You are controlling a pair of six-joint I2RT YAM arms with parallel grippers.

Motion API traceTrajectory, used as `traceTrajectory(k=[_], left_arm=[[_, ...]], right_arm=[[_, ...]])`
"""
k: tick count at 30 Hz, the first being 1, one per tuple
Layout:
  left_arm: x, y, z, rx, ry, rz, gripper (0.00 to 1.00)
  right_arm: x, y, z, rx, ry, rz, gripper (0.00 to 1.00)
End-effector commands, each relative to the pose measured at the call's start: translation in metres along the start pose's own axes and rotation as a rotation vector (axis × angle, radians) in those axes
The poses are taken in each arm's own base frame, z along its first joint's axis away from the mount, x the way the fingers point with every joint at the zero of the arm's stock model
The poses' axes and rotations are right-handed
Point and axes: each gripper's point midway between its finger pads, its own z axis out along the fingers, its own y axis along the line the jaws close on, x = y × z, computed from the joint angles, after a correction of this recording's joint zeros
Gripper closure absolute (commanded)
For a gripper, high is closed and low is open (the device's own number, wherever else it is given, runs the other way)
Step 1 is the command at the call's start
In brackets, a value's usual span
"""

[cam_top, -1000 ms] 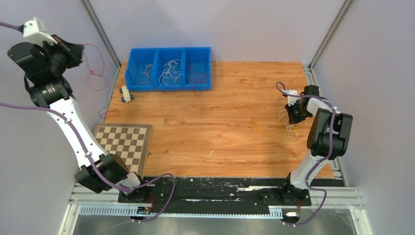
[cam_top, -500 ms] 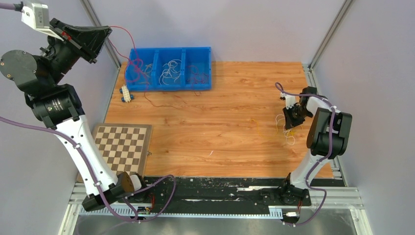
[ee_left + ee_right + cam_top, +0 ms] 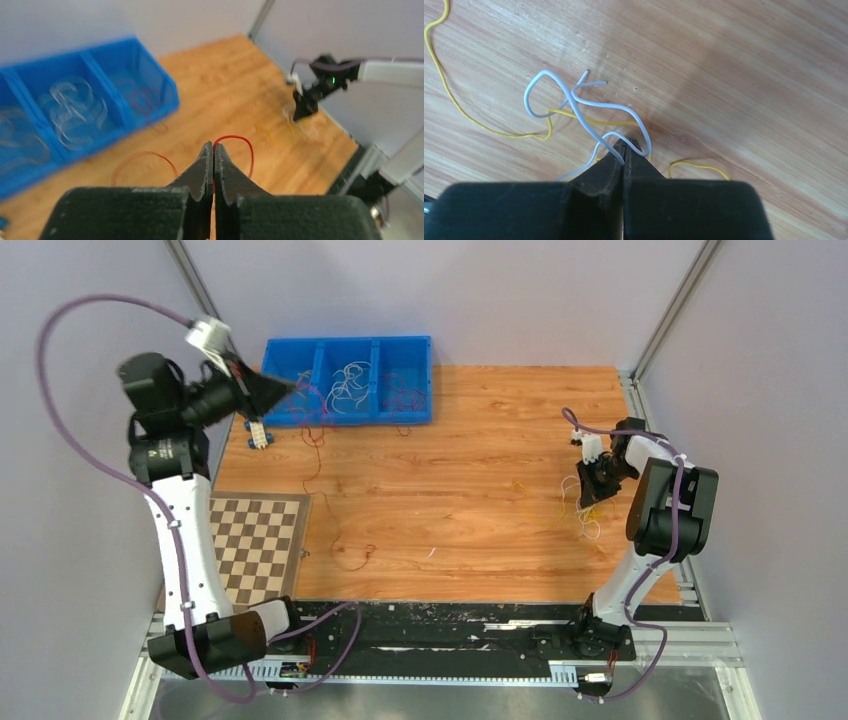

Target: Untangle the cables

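My left gripper (image 3: pixel 288 388) hovers at the left end of the blue bin (image 3: pixel 360 417), shut on a thin red cable (image 3: pixel 248 150). That red cable (image 3: pixel 341 543) trails down from it across the table toward the front edge. At the right side, my right gripper (image 3: pixel 587 492) sits low over the wood, shut on a curly white cable (image 3: pixel 574 97). A yellow cable (image 3: pixel 454 107) lies under and beside the white one, crossing it at its loops. More cables lie sorted in the bin: tan left, white (image 3: pixel 348 380) middle, red (image 3: pixel 405 395) right.
A chessboard (image 3: pixel 255 545) lies at the front left of the table. A small white and blue connector block (image 3: pixel 259 432) sits just in front of the bin's left corner. A tiny white scrap (image 3: pixel 432 553) rests near the front middle.
My left arm swung from high by the left wall down and right to the bin's left end, dragging the red cable out across the table. The right gripper shifted slightly with the white cable.
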Motion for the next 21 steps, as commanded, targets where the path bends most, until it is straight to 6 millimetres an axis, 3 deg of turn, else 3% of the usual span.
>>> traceTrajectory(k=[1,4,6,10,13,20,21], left_arm=[[0.119,-0.003,0.006,0.019,0.265,0.042,1.0],[0.203,0.007,0.005,0.012,0.45,0.042,1.0],[0.245,0.01,0.004,0.022,0.555,0.039,1.0],[0.312,0.013,-0.009,0.055,0.756,0.103,1.0],[0.347,0.016,-0.021,0.057,0.862,0.135,1.0],[0.388,0.011,-0.044,0.119,1.018,0.229,0.38],[0.394,0.011,-0.049,0.12,1.032,0.237,0.34]], right_arm=[[0.024,0.021,0.02,-0.098,0.093,0.043,1.0],[0.025,0.022,0.021,-0.103,0.098,0.044,1.0],[0.025,0.022,0.021,-0.105,0.098,0.047,1.0],[0.028,0.024,0.021,-0.109,0.103,0.048,1.0],[0.031,0.027,0.023,-0.116,0.109,0.052,1.0],[0.034,0.03,0.024,-0.124,0.116,0.057,1.0],[0.034,0.03,0.024,-0.126,0.115,0.06,1.0]])
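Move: The left hand grips the red cable high over the table. The cable's lower end trails on the wood about 11 cm back towards the base, 7 cm to the right and 47 cm below. The chessboard's middle lies some 11 cm back and 19 cm left of the hand, far below, and the blue bin's middle about 29 cm ahead and 4 cm right. From the right hand, that trailing end is roughly 54 cm left and 12 cm back, at table height. Lets go of the red cable low over the table beside the chessboard: the left hand swoops down about 37 cm while drawing back some 9 cm and drifting slightly right, towards the trailing end. The wrist swings the fingers from level to steeply down, and they stay shut until late in the drop, then open past halfway. ##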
